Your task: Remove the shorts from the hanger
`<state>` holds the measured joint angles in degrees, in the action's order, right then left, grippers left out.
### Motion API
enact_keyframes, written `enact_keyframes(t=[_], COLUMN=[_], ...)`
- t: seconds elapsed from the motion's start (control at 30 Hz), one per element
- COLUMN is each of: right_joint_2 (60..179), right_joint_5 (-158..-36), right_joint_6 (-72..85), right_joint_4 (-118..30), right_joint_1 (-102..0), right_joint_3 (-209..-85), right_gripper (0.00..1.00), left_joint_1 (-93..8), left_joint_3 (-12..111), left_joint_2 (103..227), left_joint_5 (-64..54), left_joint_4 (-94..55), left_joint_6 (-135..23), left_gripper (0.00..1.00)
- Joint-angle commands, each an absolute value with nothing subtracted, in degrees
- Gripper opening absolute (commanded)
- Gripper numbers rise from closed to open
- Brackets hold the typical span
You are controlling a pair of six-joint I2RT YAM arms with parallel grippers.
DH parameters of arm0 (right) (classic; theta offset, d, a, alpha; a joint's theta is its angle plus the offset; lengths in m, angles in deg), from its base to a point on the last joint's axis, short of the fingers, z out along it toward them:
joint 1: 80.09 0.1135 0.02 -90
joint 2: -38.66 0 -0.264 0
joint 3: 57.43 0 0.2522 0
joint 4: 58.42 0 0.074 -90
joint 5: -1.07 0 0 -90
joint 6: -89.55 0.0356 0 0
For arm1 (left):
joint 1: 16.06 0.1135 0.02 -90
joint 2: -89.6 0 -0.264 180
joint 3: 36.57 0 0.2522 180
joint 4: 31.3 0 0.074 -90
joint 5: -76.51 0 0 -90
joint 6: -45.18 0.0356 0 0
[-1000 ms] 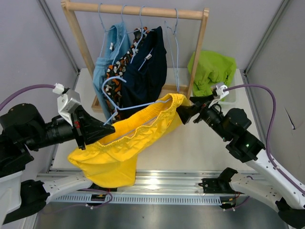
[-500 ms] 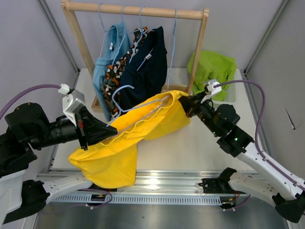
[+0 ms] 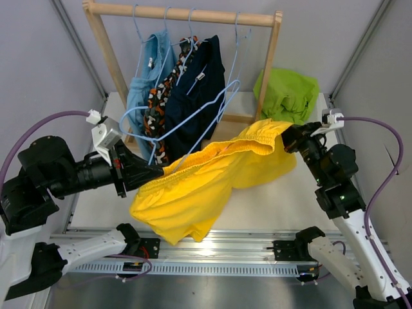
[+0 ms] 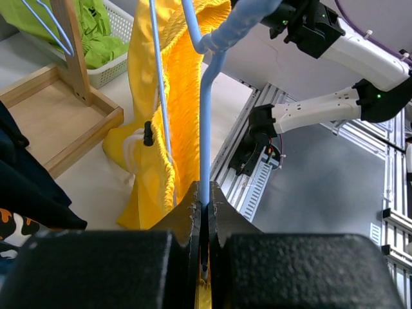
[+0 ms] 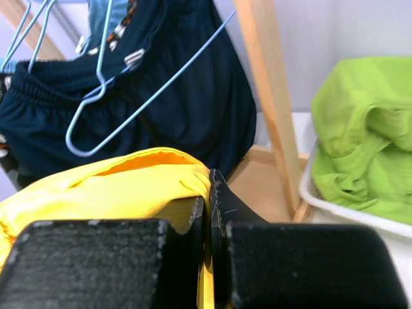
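The yellow shorts (image 3: 212, 180) hang stretched between my two grippers above the table. My left gripper (image 3: 158, 172) is shut on the wire of a light blue hanger (image 3: 206, 122), which slants up towards the rack. In the left wrist view the hanger wire (image 4: 205, 129) runs up from the shut gripper (image 4: 203, 193), with the yellow shorts (image 4: 174, 96) beside it. My right gripper (image 3: 288, 137) is shut on the shorts' waistband, also seen in the right wrist view (image 5: 109, 187). Light blue (image 3: 143, 90), camouflage (image 3: 156, 103) and navy shorts (image 3: 196, 90) hang on the rack.
The wooden rack (image 3: 187, 13) stands at the back of the table, with its base frame (image 4: 58, 122) on the tabletop. Lime green shorts (image 3: 290, 93) lie in a white basket (image 5: 335, 209) at the back right, beside the rack's right post (image 3: 267, 71).
My right gripper has pulled the yellow waistband to the right. The hanger has come out of the shorts and swung upward. My left gripper has shifted right, and the shorts now sag lower.
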<state>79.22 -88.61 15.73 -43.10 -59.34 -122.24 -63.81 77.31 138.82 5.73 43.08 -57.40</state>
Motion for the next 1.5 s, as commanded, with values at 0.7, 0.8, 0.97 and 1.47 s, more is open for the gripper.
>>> enact_keyframes(t=[0.7, 0.8, 0.97, 1.47], right_joint_2=[88.9, 96.7, 114.0, 154.9], right_joint_5=[-56.4, -62.1, -79.4, -84.0], right_joint_6=[-6.6, -7.9, -1.2, 6.7], right_joint_4=[-34.9, -30.9, -32.2, -50.4], right_joint_1=[-24.1, -36.5, -61.3, -76.5], right_joint_3=[-147.9, -164.0, -182.0, -216.5], right_gripper=[0.00, 0.00, 0.00, 0.00], left_joint_1=[-65.5, -65.7, -65.7, -65.7], left_joint_3=[60.5, 55.9, 51.6, 48.7], left_joint_2=[144.0, 138.0, 133.1, 134.8], left_joint_5=[-17.7, -18.5, -19.1, -20.9], left_joint_4=[28.2, 30.1, 32.5, 30.2], left_joint_6=[-62.1, -64.8, -66.7, -64.2], left_gripper=[0.00, 0.00, 0.00, 0.00])
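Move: The basket with the green shorts, where the right hand's yellow shorts are bound, lies about 22 cm ahead of that hand, 10 cm to its right and 33 cm below; the rack's right post stands roughly 12 cm ahead, 1 cm to the right and 12 cm below. From the left hand, gripping the hanger, the yellow shorts' middle is some 6 cm ahead, 11 cm right and 8 cm lower; the navy shorts hang about 28 cm ahead, 6 cm right and 12 cm lower. Still pinching the yellow waistband, the right hand first draws back about 10 cm, left and down towards the left hand, then swings rightward, up and some 40 cm forward to above the basket, its fingers tipping upward. The left hand keeps its grip on the hanger, reaching forward and right, then dropping and easing back and left, turning counter-clockwise. ##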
